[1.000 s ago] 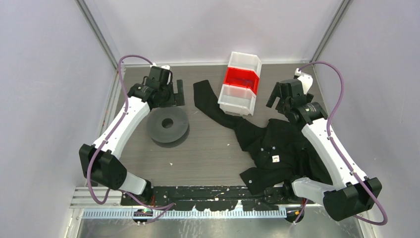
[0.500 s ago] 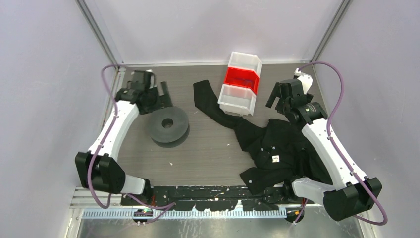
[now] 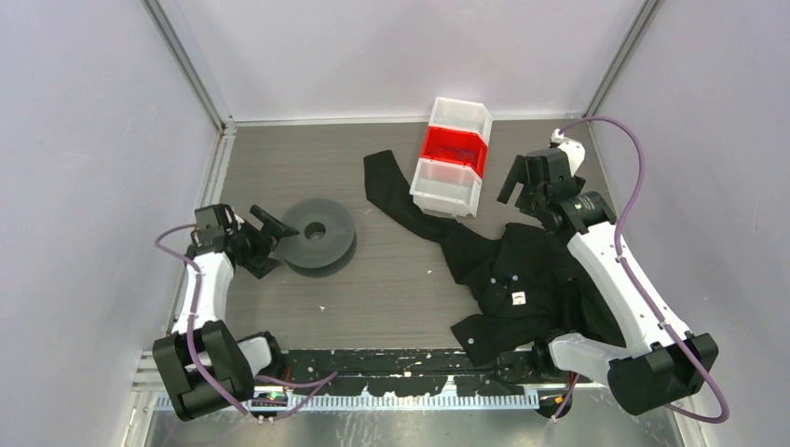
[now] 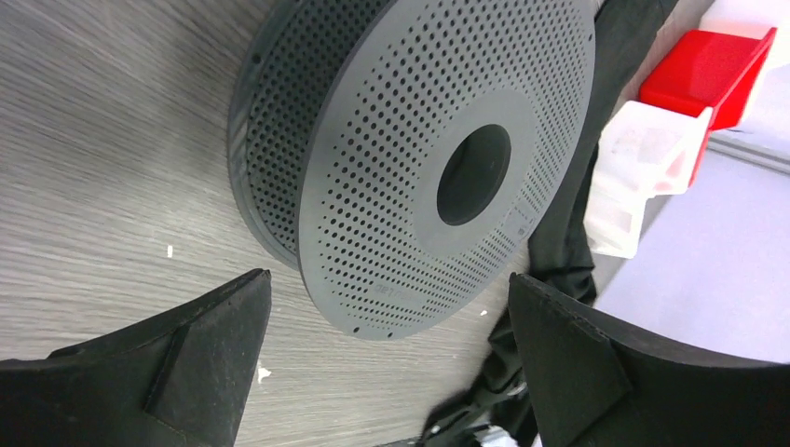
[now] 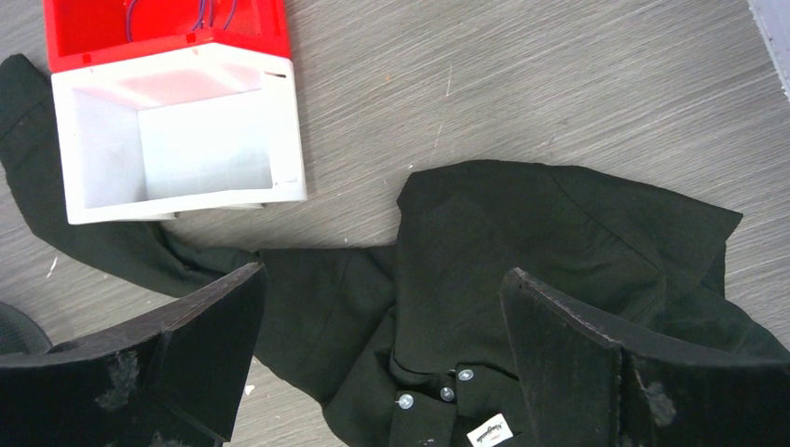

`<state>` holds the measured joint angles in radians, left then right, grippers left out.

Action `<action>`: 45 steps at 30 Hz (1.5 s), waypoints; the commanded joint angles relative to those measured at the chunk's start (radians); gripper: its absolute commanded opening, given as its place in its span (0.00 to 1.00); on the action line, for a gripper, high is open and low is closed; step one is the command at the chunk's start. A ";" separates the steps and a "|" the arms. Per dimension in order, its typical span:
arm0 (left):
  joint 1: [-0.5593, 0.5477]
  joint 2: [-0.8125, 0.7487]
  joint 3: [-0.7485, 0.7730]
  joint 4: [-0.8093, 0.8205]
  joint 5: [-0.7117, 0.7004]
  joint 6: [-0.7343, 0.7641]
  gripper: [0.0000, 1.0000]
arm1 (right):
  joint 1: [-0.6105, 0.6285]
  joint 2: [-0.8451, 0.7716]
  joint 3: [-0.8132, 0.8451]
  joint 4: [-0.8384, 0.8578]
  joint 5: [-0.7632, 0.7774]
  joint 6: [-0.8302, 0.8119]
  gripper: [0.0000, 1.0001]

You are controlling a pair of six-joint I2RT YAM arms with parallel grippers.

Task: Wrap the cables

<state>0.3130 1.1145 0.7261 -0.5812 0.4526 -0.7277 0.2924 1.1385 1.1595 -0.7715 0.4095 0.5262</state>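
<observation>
The dark grey two-flanged reel lies flat on the table at the left. In the left wrist view its perforated flange fills the upper middle. No thin black wire shows in any view. My left gripper is open and empty, low at the reel's left edge, jaws facing it. My right gripper is open and empty, held above the black garment at the right.
A black garment lies spread over the right of the table, one sleeve reaching under a white and red bin at the back middle. The bin and garment show in the right wrist view. Walls enclose the table on three sides.
My left arm has swung from behind the reel round to its left side, toward the near edge, and lowered. The reel and the right arm have not moved.
</observation>
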 commanded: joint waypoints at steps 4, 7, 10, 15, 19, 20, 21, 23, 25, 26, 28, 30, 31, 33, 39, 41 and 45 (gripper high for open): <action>0.018 -0.027 -0.130 0.276 0.124 -0.136 1.00 | 0.000 -0.018 0.007 0.029 -0.026 0.000 1.00; 0.018 -0.023 -0.202 0.408 0.140 -0.165 0.97 | 0.000 -0.034 -0.003 0.022 -0.020 -0.007 1.00; 0.018 0.015 -0.255 0.525 0.178 -0.190 0.95 | 0.000 -0.044 -0.010 0.014 -0.018 -0.009 1.00; 0.017 0.032 -0.305 0.667 0.200 -0.216 0.87 | -0.001 -0.056 -0.015 0.005 -0.025 0.000 1.00; 0.017 0.015 -0.295 0.670 0.183 -0.214 0.75 | -0.001 -0.058 -0.012 -0.001 -0.032 0.007 1.00; 0.017 0.007 -0.289 0.662 0.179 -0.209 0.71 | -0.001 -0.055 -0.007 -0.004 -0.033 0.009 1.00; 0.016 -0.002 -0.281 0.651 0.175 -0.202 0.64 | -0.001 -0.053 -0.005 -0.006 -0.034 0.011 1.00; 0.017 -0.015 -0.258 0.616 0.161 -0.177 0.49 | 0.000 -0.053 -0.002 -0.008 -0.034 0.020 1.00; 0.016 -0.018 -0.228 0.574 0.144 -0.143 0.33 | 0.000 -0.051 0.000 -0.009 -0.040 0.029 1.00; 0.015 -0.018 -0.212 0.545 0.138 -0.128 0.23 | 0.000 -0.051 0.000 -0.009 -0.043 0.033 1.00; 0.015 -0.020 -0.176 0.518 0.132 -0.109 0.06 | 0.000 -0.050 0.002 -0.010 -0.048 0.041 1.00; 0.012 -0.023 -0.109 0.457 0.123 -0.077 0.01 | 0.000 -0.051 0.002 -0.012 -0.049 0.044 1.00; -0.001 -0.017 -0.055 0.402 0.107 -0.053 0.01 | 0.000 -0.052 0.002 -0.013 -0.049 0.045 1.00; -0.039 -0.002 0.046 0.312 0.029 -0.016 0.01 | 0.000 -0.052 0.002 -0.013 -0.049 0.048 1.00; -0.402 0.104 0.365 0.208 -0.444 0.156 0.01 | -0.001 -0.026 0.012 -0.001 -0.073 0.065 1.00; -0.514 0.162 0.462 0.181 -0.572 0.238 0.01 | -0.001 -0.026 0.019 -0.007 -0.081 0.075 1.00; -0.678 0.285 0.609 0.114 -0.751 0.384 0.00 | 0.000 -0.044 0.007 -0.005 -0.077 0.088 1.00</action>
<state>-0.2508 1.3369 1.2060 -0.4103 -0.0051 -0.5423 0.2924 1.1130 1.1442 -0.7948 0.3336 0.5819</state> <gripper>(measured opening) 0.031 0.995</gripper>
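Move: The spool lies flat ahead of my open left hand, its middle about 7 cm forward, 8 cm right and 6 cm below, with the near-left rim of the upper flange almost at my fingertips. The black sleeve's end is on the table about 20 cm farther out than the spool and 15 cm to its right; the red-and-white bins are some 40 cm right and 30 cm ahead of my left hand. From my right hand the spool is about 46 cm left, 3 cm ahead and 17 cm below. I sink my left hand about 4 cm onto the near-left rim of the spool's upper flange, rolling a little left side down, and close my fingers from wide open to pinch the thin flange. Then I lift some 16 cm while carrying forward and, late, rightward about 9 cm each, tilting the fingers up and rolling my left side up some 35–40 degrees. ##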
